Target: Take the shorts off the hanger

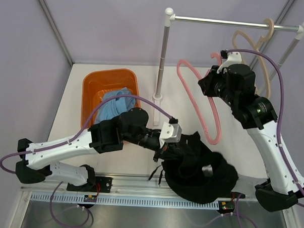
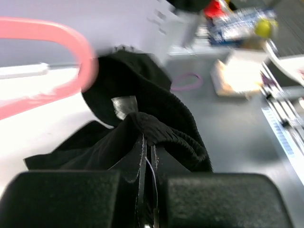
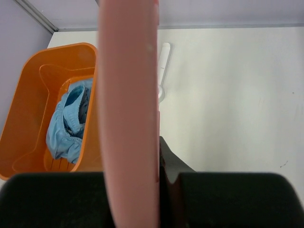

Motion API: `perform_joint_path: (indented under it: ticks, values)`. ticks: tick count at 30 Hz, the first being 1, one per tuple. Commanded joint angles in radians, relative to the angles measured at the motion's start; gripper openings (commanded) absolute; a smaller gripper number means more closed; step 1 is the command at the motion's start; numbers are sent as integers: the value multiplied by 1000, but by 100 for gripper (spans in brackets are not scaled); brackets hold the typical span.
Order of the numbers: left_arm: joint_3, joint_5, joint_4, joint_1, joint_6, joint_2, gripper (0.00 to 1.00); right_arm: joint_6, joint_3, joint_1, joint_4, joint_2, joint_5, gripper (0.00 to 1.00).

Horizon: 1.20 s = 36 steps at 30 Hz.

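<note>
The black shorts (image 1: 202,169) hang bunched in the air over the table's front edge, free of the pink hanger (image 1: 203,103). My left gripper (image 1: 166,151) is shut on the shorts' waistband (image 2: 154,128); a grey label (image 2: 124,105) shows on the fabric. My right gripper (image 1: 210,82) is shut on the pink hanger (image 3: 128,104) and holds it in the air, its lower end just above the shorts. The hanger's curved end shows at the upper left of the left wrist view (image 2: 71,42).
An orange tub (image 1: 92,88) holding blue clothes (image 1: 114,105) stands at the left, also in the right wrist view (image 3: 28,95). A white clothes rail (image 1: 231,21) with a beige hanger (image 1: 258,45) stands at the back right, its post foot (image 1: 157,100) on the table.
</note>
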Motion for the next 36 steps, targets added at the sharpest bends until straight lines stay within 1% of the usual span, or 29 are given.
perform_joint_path:
  ticks: [1, 2, 4, 5, 7, 8, 10, 11, 12, 13, 14, 15, 16, 17, 18, 19, 20, 21, 23, 25, 28, 29, 30, 31, 32, 33, 34, 35, 36]
  values:
    - [0, 112, -49, -27, 65, -40, 1, -11, 101, 5, 90, 38, 55, 0]
    - [-1, 41, -42, -30, 56, -69, 2, -18, 119, 5, 76, 49, 72, 0]
    - [2, -51, -26, -30, 58, -101, 3, -26, 162, 5, 63, 75, 90, 0]
    - [9, -220, -2, -30, 58, -136, 2, -29, 173, 5, 46, 81, 104, 0]
    - [35, -411, 15, -30, 64, -155, 0, -29, 184, 5, 40, 85, 107, 0]
    - [54, -602, 20, -30, 79, -160, 0, -24, 179, 5, 38, 82, 104, 0]
    - [158, -790, 20, -28, 139, -140, 0, -20, 164, 4, 38, 68, 95, 0]
    - [201, -958, 29, -25, 169, -126, 0, -15, 159, 5, 33, 63, 87, 0]
    - [289, -1022, 43, -21, 252, -97, 0, -15, 151, 5, 30, 53, 87, 0]
    - [333, -1120, 66, -19, 307, -82, 0, -15, 150, 5, 23, 48, 87, 0]
    - [371, -1164, 146, -21, 368, -69, 0, -15, 148, 5, 17, 45, 90, 0]
    - [414, -1191, 190, -19, 486, -54, 0, -15, 148, 7, 12, 40, 90, 0]
    - [510, -1208, 228, -19, 542, -27, 0, -17, 150, 5, 7, 36, 89, 0]
    - [561, -1204, 294, -18, 595, -14, 0, -15, 151, 5, -2, 33, 84, 0]
    - [609, -1196, 344, -18, 695, 0, 0, -14, 153, 5, -6, 28, 81, 0]
    - [693, -1190, 383, -16, 743, 24, 0, -14, 154, 5, -11, 23, 75, 0]
    - [727, -1179, 464, -10, 795, 38, 0, -12, 157, 5, -20, 22, 67, 0]
    - [756, -1175, 501, -7, 884, 50, 0, -12, 157, 5, -23, 20, 63, 0]
    - [799, -1161, 588, 17, 976, 78, 0, -15, 153, 5, -34, 9, 60, 0]
    - [786, -1152, 616, 50, 998, 83, 0, -17, 144, 5, -33, -1, 61, 0]
    - [715, -1150, 600, 165, 903, 66, 0, -17, 125, 5, -33, -14, 56, 0]
    - [619, -1143, 586, 236, 854, 34, 0, -17, 115, 5, -31, -14, 55, 0]
    - [562, -1132, 578, 273, 757, 17, 0, -17, 108, 5, -30, -20, 50, 0]
    - [507, -1123, 574, 306, 712, 1, 0, -17, 104, 5, -30, -23, 47, 0]
    - [400, -1124, 567, 368, 666, -12, 0, -15, 96, 5, -28, -24, 46, 0]
    - [352, -1126, 555, 404, 562, -34, 0, -17, 95, 5, -31, -26, 43, 0]
    - [309, -1115, 532, 436, 497, -42, 0, -17, 93, 5, -33, -29, 37, 0]
    - [266, -1091, 471, 503, 420, -49, 0, -17, 90, 7, -34, -29, 35, 0]
    - [175, -1068, 443, 536, 272, -62, 0, -17, 90, 5, -36, -30, 33, 0]
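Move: The orange basket that the black shorts are bound for lies some 35 cm ahead and 30 cm to the left of the left hand, about 30 cm below. The blue shorts inside it are roughly 33 cm ahead, 27 cm left and equally low; the rack's left foot is about 36 cm ahead, 5 cm left, 35 cm down. The pink hanger hangs 22 cm ahead, 13 cm right, nearly level. From the right hand the basket lies around 37 cm left, 8 cm ahead, 32 cm below. The black shorts, still pinched by the waistband and already off the hanger, are whipped up nearly 40 cm by the left arm as it goes forward and left towards the basket, then sinks some 10 cm while still pushing forward. Its shut fingers swing counter-clockwise from pointing right to pointing forward and tilted up. The right hand keeps the pink hanger, lifting it slightly and drawing back. ##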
